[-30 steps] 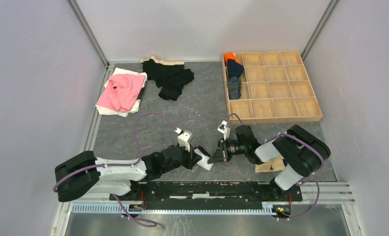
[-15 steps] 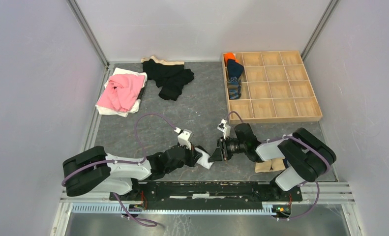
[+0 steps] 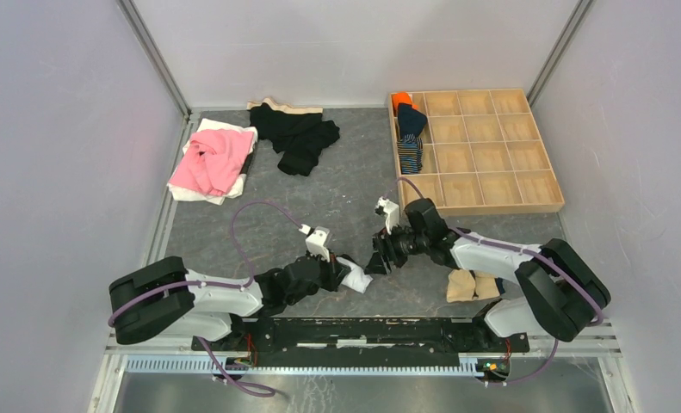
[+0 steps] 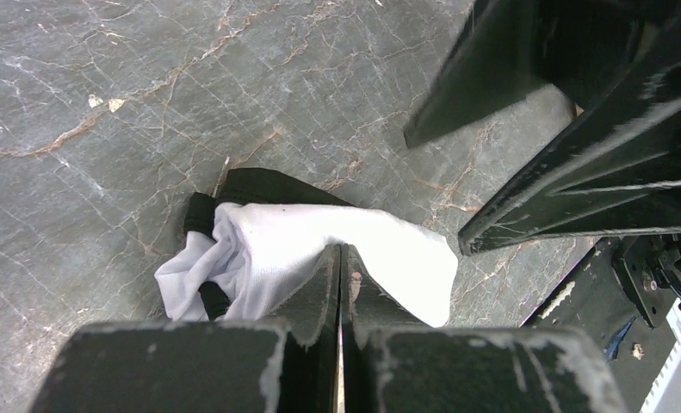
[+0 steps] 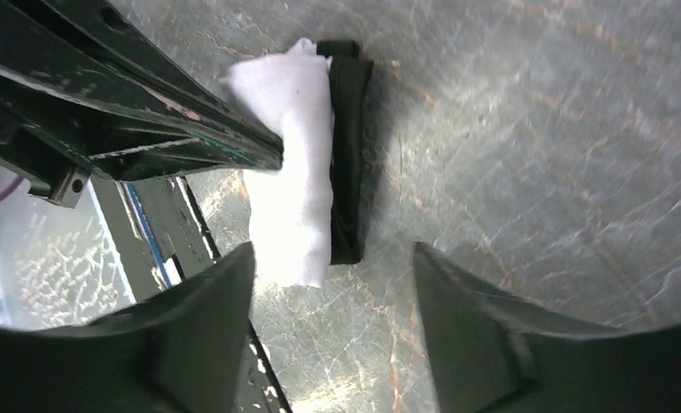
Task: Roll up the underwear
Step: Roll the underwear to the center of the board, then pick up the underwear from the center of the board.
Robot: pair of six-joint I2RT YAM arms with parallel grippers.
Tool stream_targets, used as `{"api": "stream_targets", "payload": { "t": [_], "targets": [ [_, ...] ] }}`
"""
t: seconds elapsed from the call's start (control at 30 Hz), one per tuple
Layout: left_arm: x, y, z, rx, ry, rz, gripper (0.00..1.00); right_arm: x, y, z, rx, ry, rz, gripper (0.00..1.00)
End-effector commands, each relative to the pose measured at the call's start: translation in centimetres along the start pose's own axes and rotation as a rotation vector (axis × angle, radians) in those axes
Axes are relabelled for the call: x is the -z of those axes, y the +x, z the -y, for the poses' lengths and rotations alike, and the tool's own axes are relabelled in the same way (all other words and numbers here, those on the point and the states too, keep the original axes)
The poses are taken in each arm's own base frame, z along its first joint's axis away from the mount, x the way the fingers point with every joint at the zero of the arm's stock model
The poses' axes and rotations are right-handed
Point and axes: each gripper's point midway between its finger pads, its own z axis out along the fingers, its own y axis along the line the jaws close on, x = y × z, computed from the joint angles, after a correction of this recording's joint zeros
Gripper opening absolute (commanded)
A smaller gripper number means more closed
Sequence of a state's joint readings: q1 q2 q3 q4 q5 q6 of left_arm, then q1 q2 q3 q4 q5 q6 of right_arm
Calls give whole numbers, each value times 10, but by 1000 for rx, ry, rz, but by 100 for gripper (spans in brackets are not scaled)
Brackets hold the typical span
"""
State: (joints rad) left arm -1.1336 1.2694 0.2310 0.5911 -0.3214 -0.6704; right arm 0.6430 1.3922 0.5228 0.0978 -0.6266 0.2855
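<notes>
A small white underwear with black trim [image 3: 356, 280] lies half rolled on the grey table near the front edge. My left gripper [image 3: 340, 272] is shut on it, and in the left wrist view its tips [image 4: 340, 251] pinch the white cloth [image 4: 276, 245]. My right gripper [image 3: 377, 257] hovers just right of the roll, open and holding nothing. In the right wrist view its jaws [image 5: 332, 254] stand wide just short of the roll's near end [image 5: 298, 198], apart from it. Rolled navy striped underwear [image 3: 410, 153] sits in the tray.
A wooden compartment tray [image 3: 492, 151] stands at the back right, with rolled pieces in its left column. A pink garment [image 3: 212, 159] and black garments [image 3: 300, 133] lie at the back left. A beige cloth [image 3: 473, 285] lies by the right arm's base.
My right gripper has opened, let go of the white underwear and drawn up and toward the back. The left gripper has stayed shut on the cloth.
</notes>
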Motion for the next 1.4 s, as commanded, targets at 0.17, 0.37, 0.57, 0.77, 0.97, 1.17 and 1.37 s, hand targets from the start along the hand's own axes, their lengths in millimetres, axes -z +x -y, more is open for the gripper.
{"api": "stream_targets", "payload": {
  "t": [0.17, 0.37, 0.57, 0.77, 0.97, 1.17, 1.37],
  "targets": [
    [11, 36, -41, -64, -124, -116, 2, -12, -32, -3, 170, -73, -33, 83],
    [11, 36, -41, -62, -121, -116, 2, -23, -28, 6, 202, -76, -49, 89],
    [11, 35, -40, -63, -117, -115, 2, -1, -50, 42, 275, 210, -36, 92],
    [12, 33, -40, -66, -124, -111, 2, 65, -114, 64, 355, 589, 181, 97],
    [12, 32, -39, -68, -122, -110, 2, 122, -154, 61, 411, 792, 367, 98],
    [13, 31, -39, -67, -122, -106, 2, 86, -135, 42, 483, 552, 259, 98],
    [14, 30, -39, -63, -122, -103, 2, 28, -105, -14, 467, 64, 182, 98]
  ]
}}
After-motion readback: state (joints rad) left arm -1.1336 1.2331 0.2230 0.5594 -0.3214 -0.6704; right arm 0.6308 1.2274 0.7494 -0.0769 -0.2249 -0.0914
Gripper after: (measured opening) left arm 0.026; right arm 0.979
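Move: The rolled white underwear with its black band lies about 7 cm to the right hand's left, some 2 cm back and 3 cm lower. From that hand, the box's empty near-left compartment is some 23 cm ahead and 11 cm to the right; the folded beige cloth is roughly 26 cm right and 4 cm back. From the left hand, the roll's middle is about 2 cm ahead, 3 cm right and 2 cm lower. The roll stays under the left hand's shut fingertips, which keep their touch on its near side, while the already free right hand leaves it. The right hand opens from two-thirds to fully wide, bobs slightly, then sweeps forward, up and right to about 13 cm farther out, rolling some 40 degrees, before swinging a few centimetres back, left and down. ##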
